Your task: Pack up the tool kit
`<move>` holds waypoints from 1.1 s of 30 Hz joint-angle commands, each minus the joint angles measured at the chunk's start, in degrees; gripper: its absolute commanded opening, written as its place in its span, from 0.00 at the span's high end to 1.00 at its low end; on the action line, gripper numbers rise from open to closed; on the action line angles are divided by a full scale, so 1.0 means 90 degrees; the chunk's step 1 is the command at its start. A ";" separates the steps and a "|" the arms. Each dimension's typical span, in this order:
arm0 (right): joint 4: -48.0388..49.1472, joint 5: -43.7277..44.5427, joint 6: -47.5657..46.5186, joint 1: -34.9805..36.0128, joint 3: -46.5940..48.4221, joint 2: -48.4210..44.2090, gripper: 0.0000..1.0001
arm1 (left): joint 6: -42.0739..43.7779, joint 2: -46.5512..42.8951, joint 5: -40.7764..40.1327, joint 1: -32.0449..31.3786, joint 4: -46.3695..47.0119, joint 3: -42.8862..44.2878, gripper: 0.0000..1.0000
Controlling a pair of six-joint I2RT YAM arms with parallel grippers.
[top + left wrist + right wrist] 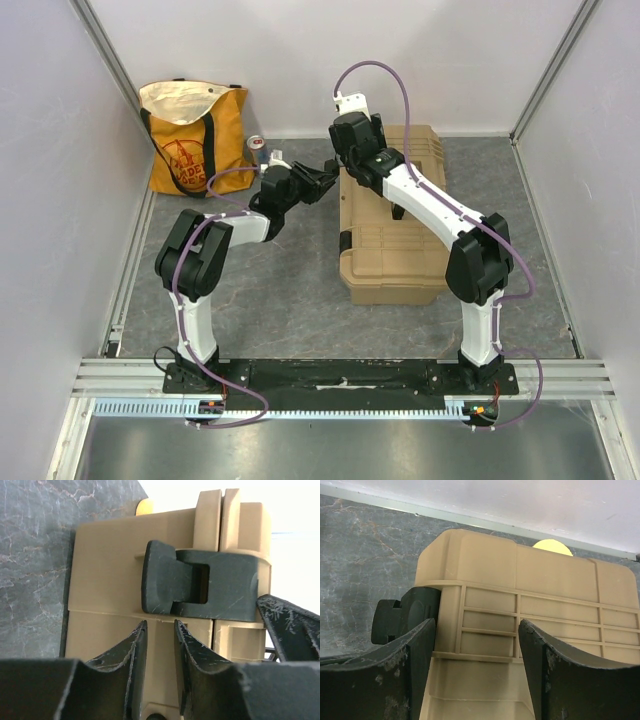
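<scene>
The tan toolbox [395,250] lies shut on the grey table, ribbed lid up. A black latch [200,587] sticks out open on its left side. My left gripper [328,183] is at that side, tips [160,625] just below the latch, jaws a narrow gap apart with nothing between them. My right gripper [362,158] hovers over the lid's far left corner. It is open, and its fingers [476,622] straddle the ribbed panel of the toolbox [545,575] without touching it. The latch [395,620] shows beside its left finger. No hand tools are in view.
An orange-and-cream tote bag [195,140] stands at the back left, with a small can [256,148] next to it. White walls enclose the table on three sides. A metal rail [340,375] runs along the near edge by the arm bases.
</scene>
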 commanded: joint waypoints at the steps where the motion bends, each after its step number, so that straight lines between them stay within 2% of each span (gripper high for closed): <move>1: -0.0514 -0.0078 0.0131 -0.0052 -0.0051 0.0151 0.25 | 0.0359 0.0009 0.0088 -0.0052 -0.0252 0.0124 0.64; 9: -0.0601 -0.0107 0.0307 -0.0052 0.0007 0.0083 0.25 | 0.0788 -0.0205 -0.0146 -0.0013 -0.0896 -0.0002 0.61; 14: -0.0855 0.0000 0.0375 -0.0052 0.0485 -0.0161 0.24 | 0.1520 -0.0732 -0.0653 0.0006 -0.2174 -0.0022 0.60; 19: -0.1090 0.0205 0.0356 -0.0052 0.1198 -0.0434 0.09 | 0.2389 -0.1357 -0.1191 -0.0004 -0.3492 -0.0119 0.59; 23: -0.1216 0.0254 0.0414 -0.0061 0.1317 -0.0853 0.04 | 0.2771 -0.1981 -0.1562 0.0006 -0.3836 -0.0402 0.55; 26: -0.1576 0.0303 0.0628 -0.0052 0.1025 -0.1322 0.03 | 0.3083 -0.2431 -0.1669 -0.0004 -0.4148 -0.0539 0.46; 30: -0.1822 0.0284 0.1028 -0.0052 -0.0252 -0.2287 0.04 | 0.3455 -0.3066 -0.1874 0.0006 -0.4626 -0.0628 0.33; 33: -0.1842 -0.0057 0.1263 -0.0061 -0.1093 -0.2874 0.06 | 0.3621 -0.3447 -0.1982 0.0035 -0.4842 -0.0647 0.29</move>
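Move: The far latch on the case's left side stands out just past my left fingertips, about 4 cm ahead, 1 cm right and 2 cm above. The near latch is some 12 cm back and 2 cm right of this hand. From my right hand, low over the lid's far left part, the far latch lies about 6 cm left, level fore and aft and 5 cm below; the case's handle is some 7 cm back and 6 cm right. I slide my left hand down about 5 cm beside the case, then swing away from the far latch to the left, back and up again, rolling its left side up some 35 degrees while the fingers open. My right hand first stays put, seeming to bear on the lid, then rises about 11 cm and draws back and right over the handle, fingers spreading nearly full. ##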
